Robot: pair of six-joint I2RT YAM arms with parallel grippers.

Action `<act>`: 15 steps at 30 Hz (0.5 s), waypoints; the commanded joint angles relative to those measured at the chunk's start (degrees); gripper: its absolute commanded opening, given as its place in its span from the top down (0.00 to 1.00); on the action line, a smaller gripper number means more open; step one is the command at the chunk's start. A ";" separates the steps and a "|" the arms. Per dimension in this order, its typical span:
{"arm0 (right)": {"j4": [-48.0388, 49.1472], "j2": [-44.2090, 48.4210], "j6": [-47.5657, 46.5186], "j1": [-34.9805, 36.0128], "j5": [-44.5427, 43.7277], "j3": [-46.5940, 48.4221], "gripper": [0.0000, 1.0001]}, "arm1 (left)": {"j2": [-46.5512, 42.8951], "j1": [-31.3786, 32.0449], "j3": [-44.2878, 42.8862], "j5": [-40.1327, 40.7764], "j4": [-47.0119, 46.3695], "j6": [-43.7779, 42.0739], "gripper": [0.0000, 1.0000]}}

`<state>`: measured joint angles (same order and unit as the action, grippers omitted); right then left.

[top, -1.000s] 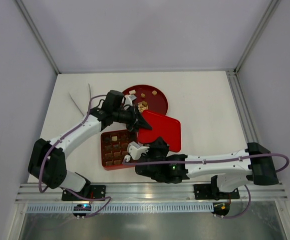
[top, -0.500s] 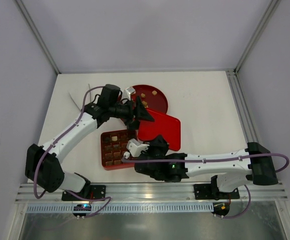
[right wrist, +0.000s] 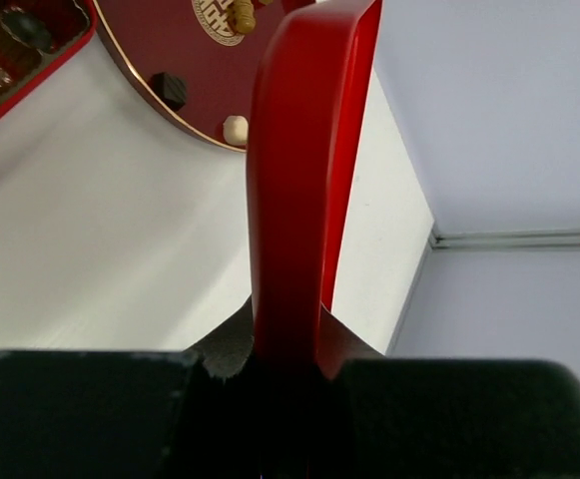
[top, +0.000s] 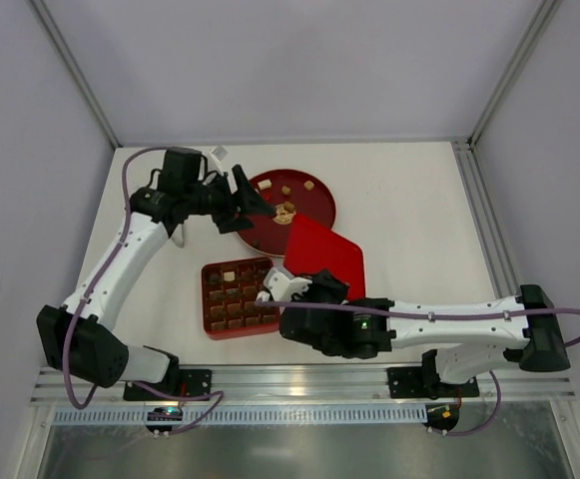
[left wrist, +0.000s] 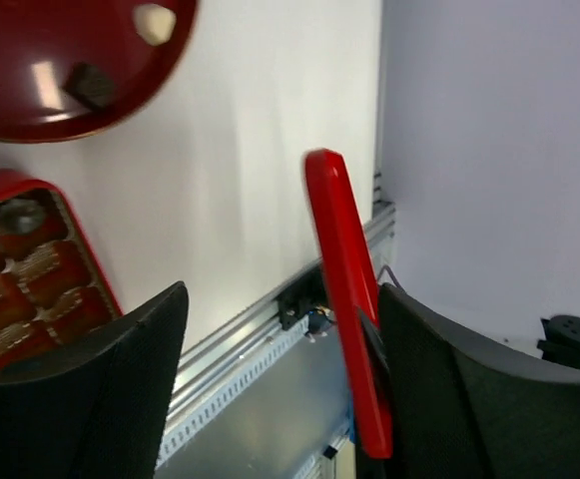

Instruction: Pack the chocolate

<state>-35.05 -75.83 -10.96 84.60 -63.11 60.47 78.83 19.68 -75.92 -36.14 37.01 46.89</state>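
Chocolate pieces lie on a round red plate; more fill cells of the square red tray. My right gripper is shut on the near edge of the flat red lid, which is tilted up beside the tray. In the right wrist view the lid stands edge-on out of the gripper. My left gripper is open above the plate's left rim, holding nothing. Its wrist view shows the gripper wide apart, the lid edge-on near the right finger, and the tray.
The plate carries a dark piece and a cream piece near its rim. A metal rail runs along the near table edge. Enclosure walls stand at the left, right and back.
My left gripper has opened, let go of the lid and drawn back to the upper left. The right gripper keeps the lid, now tilted more upright.
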 commanded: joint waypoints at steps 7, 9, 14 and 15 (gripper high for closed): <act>-4.43 11.31 14.29 -13.89 27.35 6.16 0.96 | -8.59 -6.14 -3.10 27.57 15.54 -7.87 0.52; -2.14 16.05 15.96 -18.48 35.21 4.67 0.96 | -10.79 -7.28 -0.90 31.46 17.56 -7.17 0.62; 2.61 20.20 21.32 -32.88 58.57 2.55 0.96 | -13.43 -9.74 5.76 45.60 21.25 -5.85 0.87; 4.18 20.63 22.38 -34.83 61.76 2.20 0.96 | -13.78 -10.27 9.26 46.50 21.08 -5.15 0.91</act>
<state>-37.15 -55.99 6.17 54.24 -19.88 63.81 65.36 10.63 -72.23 -0.56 53.87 41.23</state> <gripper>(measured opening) 0.149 0.106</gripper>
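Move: The left hand is empty and open. The metal tongs lie about 22 cm to its left, 11 cm farther out and 27 cm below; the chocolate box is some 8 cm back, 7 cm left and 24 cm down, and the chocolate plate about 11 cm ahead, 3 cm right and 26 cm down. From the right hand, which already holds the red lid, the box lies about 18 cm left, nearly level in reach and 19 cm below, the plate some 20 cm ahead, 9 cm left and 21 cm down. Already clear of the lid, the empty left hand sweeps about 15 cm to the left, across above the box and towards the tongs' side of the table, sinking some 3 cm only at the end while its fingers close nearly shut and swing round counter-clockwise. The right hand keeps its grip on the edge of the red lid and carries it up about 5 cm, with nearly as much travel to the right and a little forward, drawing away from the box while the wrist rolls its left side up some 40 degrees and tips its fingers down. ##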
